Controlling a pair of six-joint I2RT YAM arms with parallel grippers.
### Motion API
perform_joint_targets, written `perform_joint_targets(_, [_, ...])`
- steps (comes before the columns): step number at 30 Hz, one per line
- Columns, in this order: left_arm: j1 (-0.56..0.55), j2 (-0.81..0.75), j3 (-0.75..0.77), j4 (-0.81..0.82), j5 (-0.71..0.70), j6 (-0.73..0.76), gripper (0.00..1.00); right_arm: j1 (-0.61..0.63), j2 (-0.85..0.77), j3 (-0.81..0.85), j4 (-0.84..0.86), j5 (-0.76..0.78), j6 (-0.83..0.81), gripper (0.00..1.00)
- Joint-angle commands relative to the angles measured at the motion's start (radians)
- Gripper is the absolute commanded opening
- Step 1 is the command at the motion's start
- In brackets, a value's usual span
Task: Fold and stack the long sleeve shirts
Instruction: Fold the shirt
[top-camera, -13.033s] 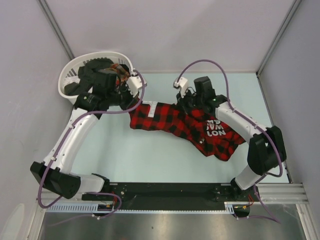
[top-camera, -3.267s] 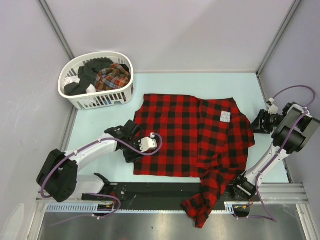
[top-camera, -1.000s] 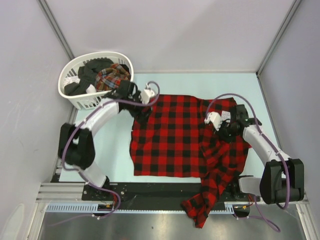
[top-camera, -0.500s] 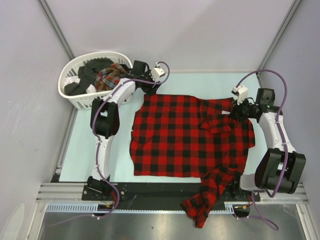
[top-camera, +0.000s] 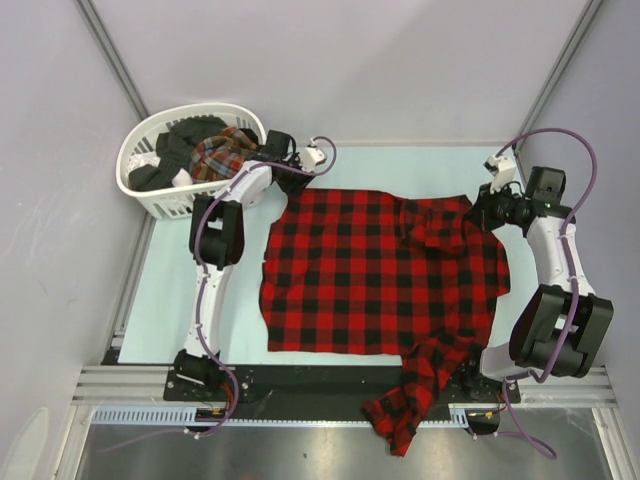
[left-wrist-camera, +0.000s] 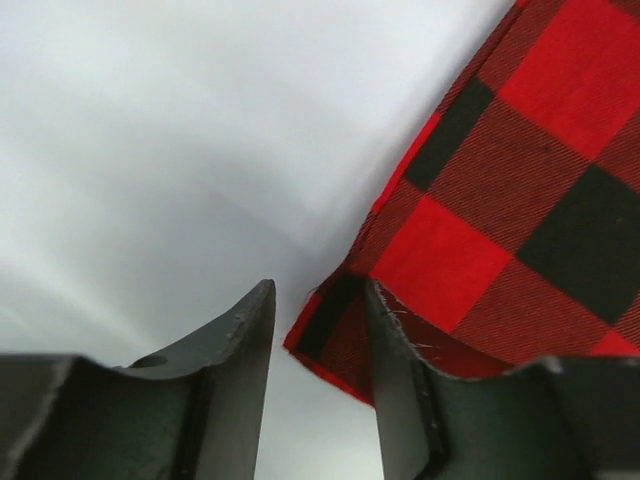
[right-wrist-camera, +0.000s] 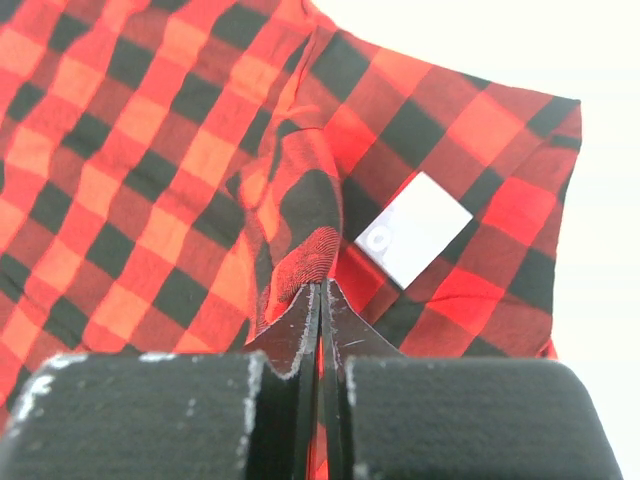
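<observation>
A red-and-black checked long sleeve shirt (top-camera: 370, 270) lies spread flat on the pale table, one sleeve (top-camera: 410, 400) hanging over the near edge. My left gripper (top-camera: 292, 183) is at its far left corner. In the left wrist view the left gripper (left-wrist-camera: 318, 330) stands open, the shirt corner (left-wrist-camera: 345, 325) between the fingers and against the right finger (left-wrist-camera: 395, 370). My right gripper (right-wrist-camera: 322, 285) is shut on a raised fold of the shirt (right-wrist-camera: 310, 240) beside a white label (right-wrist-camera: 413, 228), at the shirt's far right (top-camera: 480, 213). A finer plaid shirt (top-camera: 225, 152) lies in the basket.
A white slatted basket (top-camera: 205, 201) stands at the far left with dark clothes (top-camera: 180, 140) in it. Grey walls close in the table on three sides. The black rail (top-camera: 330, 375) with the arm bases runs along the near edge.
The left gripper has swung out to the shirt's far left corner and its jaws have narrowed around it. The right gripper has carried its pinched fold outward to the far right.
</observation>
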Motion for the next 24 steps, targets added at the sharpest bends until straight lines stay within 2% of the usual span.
perform_joint_targets(1, [0.008,0.02,0.058,-0.051,0.014,0.048,0.42,-0.02,0.015,0.077,0.075,-0.058,0.083,0.0])
perform_joint_targets(4, [0.008,0.016,0.062,-0.072,0.053,0.059,0.32,-0.032,0.028,0.114,0.096,-0.076,0.119,0.0])
perform_joint_targets(5, [0.008,0.014,0.062,-0.074,0.064,0.06,0.24,-0.035,0.038,0.123,0.101,-0.08,0.142,0.0])
perform_joint_targets(6, [0.008,0.011,0.062,-0.08,0.067,0.063,0.2,-0.04,0.041,0.134,0.105,-0.089,0.151,0.0])
perform_joint_targets(10, [0.008,0.003,0.065,-0.083,0.067,0.068,0.11,-0.051,0.053,0.188,0.128,-0.103,0.197,0.0])
perform_joint_targets(12, [0.008,-0.007,0.067,-0.066,0.045,0.059,0.0,-0.054,0.055,0.2,0.144,-0.106,0.229,0.0])
perform_joint_targets(24, [0.014,-0.179,-0.036,0.035,0.068,-0.015,0.0,-0.114,0.018,0.314,0.222,-0.156,0.355,0.0])
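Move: The shirt's far-left corner lies right at the left hand, between its half-open fingertips and barely 1 cm below them; the laundry basket's middle is some 24 cm to its left and 3 cm farther out. The right hand already holds a pinched fold of the shirt. From it, the shirt's far-right corner is about 16 cm ahead, level sideways, and the white patch roughly 7 cm ahead and 3 cm left, both some 15 cm lower. Pinching the shirt's far-left corner, the left hand shuts its half-open fingers almost on the spot, then just starts to rise, by under 2 cm. Meanwhile the right hand keeps its shut grip on the fold and draws it up about 11 cm, with some 5 cm forward, its fingers tipping to point less steeply down by roughly 15 degrees. ##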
